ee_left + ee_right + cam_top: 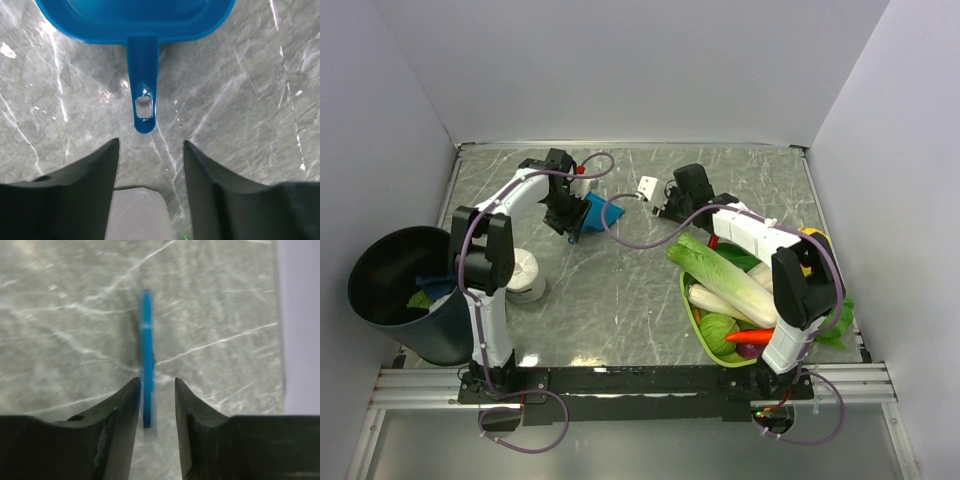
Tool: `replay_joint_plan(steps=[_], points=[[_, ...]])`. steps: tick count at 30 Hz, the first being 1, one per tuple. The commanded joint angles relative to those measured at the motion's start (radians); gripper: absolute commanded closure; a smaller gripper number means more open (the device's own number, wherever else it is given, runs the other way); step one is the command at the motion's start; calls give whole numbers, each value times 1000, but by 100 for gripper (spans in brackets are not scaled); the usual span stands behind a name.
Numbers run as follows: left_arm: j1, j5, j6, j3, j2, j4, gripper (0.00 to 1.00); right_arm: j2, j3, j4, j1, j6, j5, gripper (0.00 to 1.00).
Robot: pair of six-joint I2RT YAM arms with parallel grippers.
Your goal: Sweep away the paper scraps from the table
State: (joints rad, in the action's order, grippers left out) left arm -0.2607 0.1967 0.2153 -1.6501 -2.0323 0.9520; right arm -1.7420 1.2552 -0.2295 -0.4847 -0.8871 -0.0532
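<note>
A blue dustpan [145, 15] lies on the grey marble table [620, 290], its handle [143, 85] pointing at my left gripper [151, 147]. That gripper is open, just short of the handle's end, with nothing between its fingers. In the top view the dustpan [594, 215] sits beside my left gripper [570, 225]. My right gripper [156, 384] is open around a thin blue stick [146, 340], which looks blurred and stands close to the left finger with a gap to the right one. Green and blue paper scraps [423, 296] lie inside the black bin. No scraps show on the table.
The black bin [380, 270] stands at the table's left front corner, with a white tissue roll [525, 272] beside it. A green basket [692, 305] of vegetables fills the right front. White walls enclose the table.
</note>
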Motion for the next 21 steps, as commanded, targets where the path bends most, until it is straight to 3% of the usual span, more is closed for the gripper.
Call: replay_joint_plan(steps=[1, 4, 5, 7, 9, 10, 15, 21], points=[[1, 18, -5, -28, 27, 37, 38, 41, 38, -174, -6, 71, -65, 47], [3, 6, -4, -19, 67, 39, 32, 107, 10, -205, -6, 108, -76, 25], [3, -2, -4, -19, 81, 36, 30, 122, 6, -212, -5, 134, -74, 1], [5, -6, -5, -19, 121, 22, 24, 160, 13, -228, 1, 183, -73, 0], [14, 29, 5, -8, 173, 2, 6, 168, 81, -304, 23, 293, -94, 0], [20, 41, 4, 4, 196, -51, 4, 165, 113, -336, 32, 341, -134, 0], [64, 52, -76, 131, 351, -243, 4, 93, 327, -462, 46, 739, 51, 0], [118, 9, -143, 86, 421, -327, 4, 147, 412, -383, 57, 764, 199, 0]])
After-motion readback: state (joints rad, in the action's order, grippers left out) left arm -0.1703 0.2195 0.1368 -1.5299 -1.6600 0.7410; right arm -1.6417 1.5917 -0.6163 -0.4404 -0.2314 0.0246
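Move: The dustpan lies with its handle end at the left fingertips, its middle about 4 cm ahead, 5 cm right and 2 cm below; the paper roll stands 10 cm back and 10 cm left of that hand. The brush is edge-on at the right fingertips, its middle roughly straight below by 4 cm, with the dustpan 16 cm left and 1 cm back, and the red chili 12 cm right and 4 cm back. Dustpan and brush are let go as both grippers, already loosened, spread fully. The left hand pauses over the dustpan handle, then lifts about 12 cm off it, tipping its fingers outward some 25 degrees. The right hand first draws back about 5 cm, dipping slightly, then climbs away from the brush while coming forward again, rolling clockwise. ##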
